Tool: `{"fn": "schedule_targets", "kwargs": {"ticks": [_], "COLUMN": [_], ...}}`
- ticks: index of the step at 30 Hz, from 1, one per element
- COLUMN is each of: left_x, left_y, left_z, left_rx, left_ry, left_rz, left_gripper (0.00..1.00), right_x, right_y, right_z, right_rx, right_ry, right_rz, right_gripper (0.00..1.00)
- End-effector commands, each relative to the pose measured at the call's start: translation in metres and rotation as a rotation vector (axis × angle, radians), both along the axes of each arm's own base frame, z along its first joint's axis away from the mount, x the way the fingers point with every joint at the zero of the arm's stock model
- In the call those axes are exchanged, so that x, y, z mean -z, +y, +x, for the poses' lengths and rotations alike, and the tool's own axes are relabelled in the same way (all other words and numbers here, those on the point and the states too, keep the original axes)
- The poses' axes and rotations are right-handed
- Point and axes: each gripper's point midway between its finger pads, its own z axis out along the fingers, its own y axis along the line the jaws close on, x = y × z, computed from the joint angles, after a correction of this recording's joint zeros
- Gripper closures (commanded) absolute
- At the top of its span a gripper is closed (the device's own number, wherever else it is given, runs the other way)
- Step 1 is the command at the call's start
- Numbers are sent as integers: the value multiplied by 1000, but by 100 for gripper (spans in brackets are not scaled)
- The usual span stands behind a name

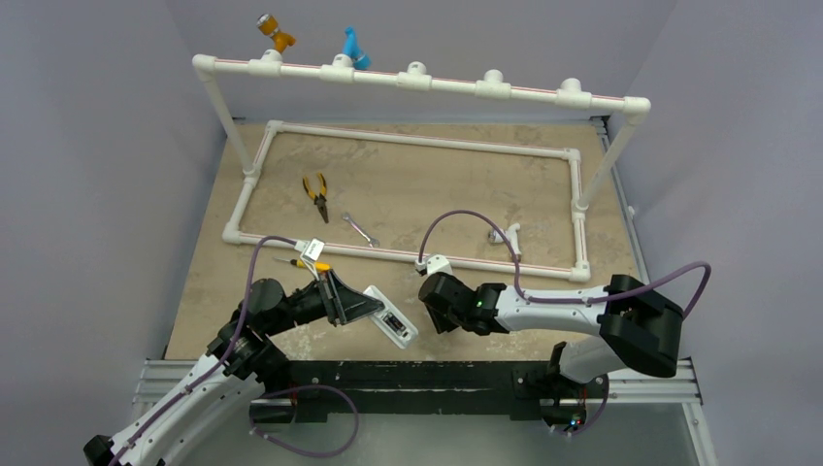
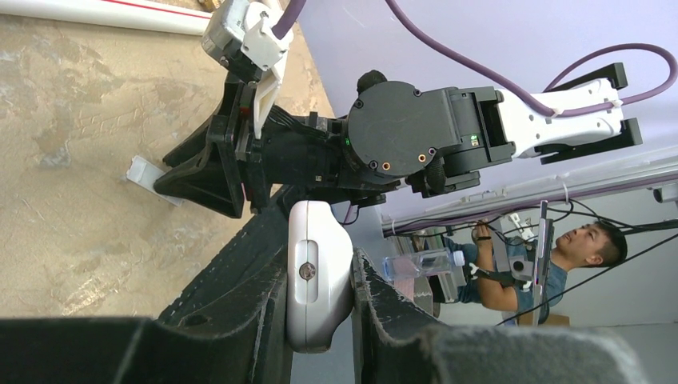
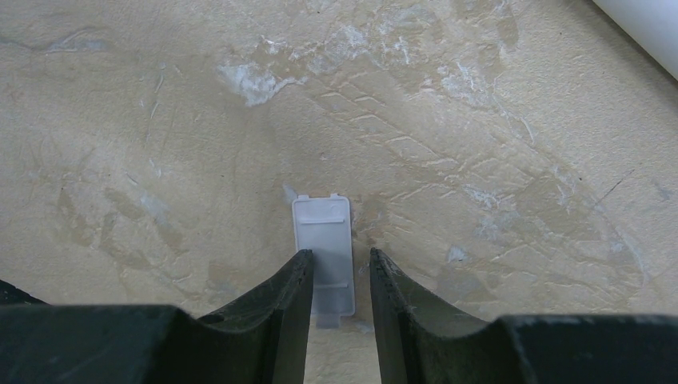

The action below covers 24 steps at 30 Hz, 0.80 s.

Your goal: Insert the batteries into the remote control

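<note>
My left gripper [image 1: 372, 309] is shut on the remote control [image 1: 392, 325], a slim white handset held off the table with its back up. A dark recess [image 1: 393, 322] shows in that back; the batteries cannot be made out there or elsewhere. In the left wrist view the remote control [image 2: 317, 276] sits end-on, clamped between both fingers of the left gripper [image 2: 320, 244]. My right gripper [image 1: 434, 309] points down just right of the remote. The right gripper [image 3: 340, 260] is open, and the flat white cover piece [image 3: 324, 228] lies on the table below its fingers.
Yellow-handled pliers [image 1: 315, 194], a silver wrench [image 1: 361, 230] and a yellow-handled screwdriver [image 1: 309, 264] lie on the tan tabletop. A white PVC pipe frame [image 1: 417, 141] borders the far work area, with a small white fitting [image 1: 507, 235] inside it. The table's front edge runs just behind both grippers.
</note>
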Motion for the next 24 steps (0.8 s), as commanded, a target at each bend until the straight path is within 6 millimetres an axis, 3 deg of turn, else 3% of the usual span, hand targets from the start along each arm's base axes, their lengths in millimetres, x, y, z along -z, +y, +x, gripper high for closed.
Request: {"fn": "schedule_targets", "kwargs": {"ticks": [1,6,9,17,19,21,22,24], "left_x": [-8,-9,-10,-13,-13,-15,-15,-15], "left_y": [-1,-1,-1,-2,-2,-2,-1,-1], "left_z": [1,1,1,1,1,1,1,1], "left_rx": [2,2,4,6,6,4,3,0], "left_ry": [-39,-39,-42,-48,-47,-50,-51,-49], "left_rz": [-24,-25,-26,-25,-25,-29,-29,-27], "left_gripper": [100,100,100,100,100,100,100,100], "right_x": [21,9,-6,-68,-78,-81,-80,-78], "right_y": [-26,-12,-11,-13,-19,-23,-21,-23], "right_z": [-17,-20,-11,17,25,29,27,27], "right_rx": [-21,10,57,98,107,93,67,49], "right_ry": [69,72,17,-137,-171,-178,-154,-136], "right_rz": [-112,12,78,230,231,247,271,301], "right_gripper": [69,68,64,57,48,19,10,9]}}
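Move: The battery cover lies flat on the table right under the right fingertips, its middle roughly 1 cm to the left of the hand point, level with it fore and aft and 1 cm below. The remote, held up by the left hand, is about 10 cm to the right hand's left, 5 cm farther out and 18 cm higher; the white pipe runs some 14 cm straight ahead. From the left hand the cover is about 13 cm right, 7 cm back and 19 cm down. The battery cover is left on the table as the right hand comes free of it: the part-open fingers first edge a centimetre or so back and to the right, then lift about 7 cm, drifting forward and farther right. On the way up they spread from a third open to nearly wide, and the wrist tilts up some 15 degrees. The left hand keeps its still hold on the remote. ##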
